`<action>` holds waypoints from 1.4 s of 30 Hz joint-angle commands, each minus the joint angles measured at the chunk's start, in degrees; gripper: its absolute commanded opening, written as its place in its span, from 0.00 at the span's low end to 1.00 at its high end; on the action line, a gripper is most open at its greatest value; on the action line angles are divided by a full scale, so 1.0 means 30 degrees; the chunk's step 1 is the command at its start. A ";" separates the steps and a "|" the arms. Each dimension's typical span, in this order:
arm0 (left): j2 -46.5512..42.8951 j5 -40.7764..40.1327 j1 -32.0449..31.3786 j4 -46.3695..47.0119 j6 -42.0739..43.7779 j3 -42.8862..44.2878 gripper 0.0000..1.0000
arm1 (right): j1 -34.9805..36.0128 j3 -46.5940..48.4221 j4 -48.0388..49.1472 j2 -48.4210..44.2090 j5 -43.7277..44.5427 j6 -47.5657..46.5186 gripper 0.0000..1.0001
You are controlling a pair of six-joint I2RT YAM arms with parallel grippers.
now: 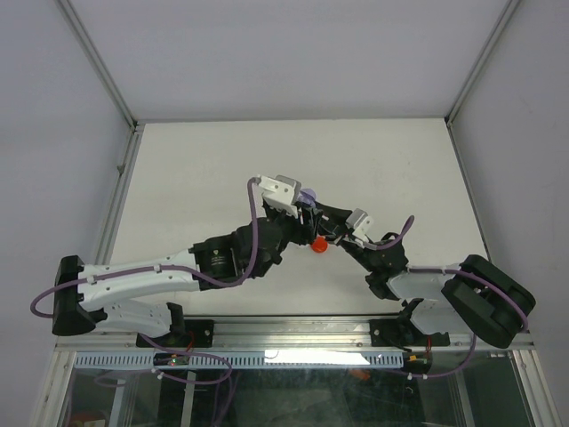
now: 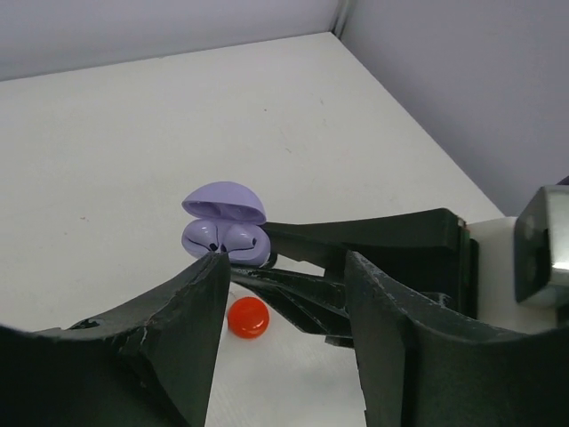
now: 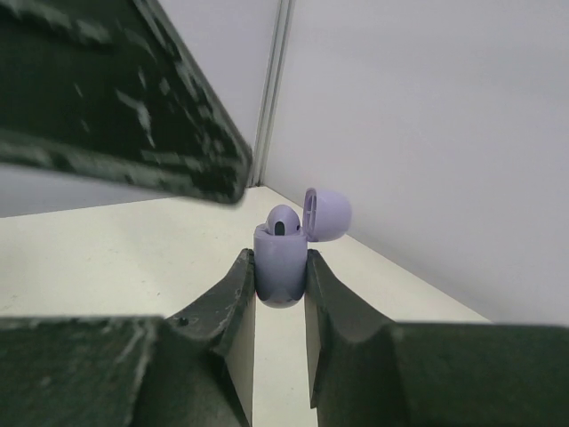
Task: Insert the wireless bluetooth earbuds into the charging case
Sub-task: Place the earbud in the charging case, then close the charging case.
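The purple charging case (image 3: pixel 280 276) is upright between the fingers of my right gripper (image 3: pixel 280 258), which is shut on it. Its lid (image 3: pixel 325 213) is swung open. A purple earbud (image 3: pixel 283 221) sits in the case with its rounded top showing. My left gripper (image 2: pixel 286 267) is close over the case (image 2: pixel 227 238), open, with nothing between its fingers. From above, the case (image 1: pixel 308 197) shows at mid-table where both grippers meet. One left finger (image 3: pixel 116 89) is a dark blur at the upper left of the right wrist view.
A small round red disc (image 2: pixel 248 318) lies on the white table (image 1: pixel 196 178) just below the grippers, and it also shows from above (image 1: pixel 317 244). Grey walls and metal rails (image 1: pixel 120 196) border the table.
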 commanded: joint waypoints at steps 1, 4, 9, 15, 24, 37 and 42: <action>-0.1446 0.1899 0.0056 -0.1829 -0.1529 0.1602 0.56 | 0.0056 0.0464 0.2500 -0.0358 0.0462 -0.0223 0.00; -0.1537 0.2966 0.0368 -0.2983 -0.2285 0.2031 0.56 | 0.0060 0.0451 0.2500 -0.0415 0.0451 -0.0223 0.00; -0.1887 0.6327 0.2286 -0.3771 -0.3356 0.1957 0.55 | 0.0043 0.0417 0.2500 -0.0475 0.0296 -0.0219 0.00; -0.3138 1.0639 0.5732 -0.3873 -0.3056 0.1648 0.59 | 0.0008 0.0091 0.2337 -0.0688 -0.0495 0.0119 0.00; -0.4108 1.7354 0.9902 -0.3339 -0.2982 0.0510 0.74 | -0.0902 0.1074 -0.1694 -0.2328 -0.4225 0.2335 0.00; -0.3294 2.5126 1.1964 0.1886 -0.6111 -0.1795 0.79 | -0.2595 0.2318 -0.1821 -0.2350 -0.8829 0.6401 0.00; -0.2518 2.5571 1.2007 0.2387 -0.6602 -0.1912 0.77 | -0.2924 0.2295 -0.0380 -0.1820 -0.9326 0.7710 0.00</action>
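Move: The open charging case, both earbuds already in it, stands about 6 cm ahead of the left hand, a centimetre to its right and 2 cm lower, beyond the parted, empty fingers. The right hand already pinches the case, whose middle is about 1 cm ahead, left and above. Down on the table, some 27 cm below the left hand, lie the orange case, about 6 cm ahead and 4 cm right, and the white case, 6 cm straight ahead. The right fingers keep their pinch on the charging case and, after a wait, bring it about 4 cm back and 3 cm up, turning it some 20 degrees counter-clockwise. The left hand, touching nothing visible, lifts slightly, arcs forward and left, then swings back and right, ending about 3 cm left of its start; it turns clockwise, rolls its left side down and tips down to face the case, fingers spreading wider. ##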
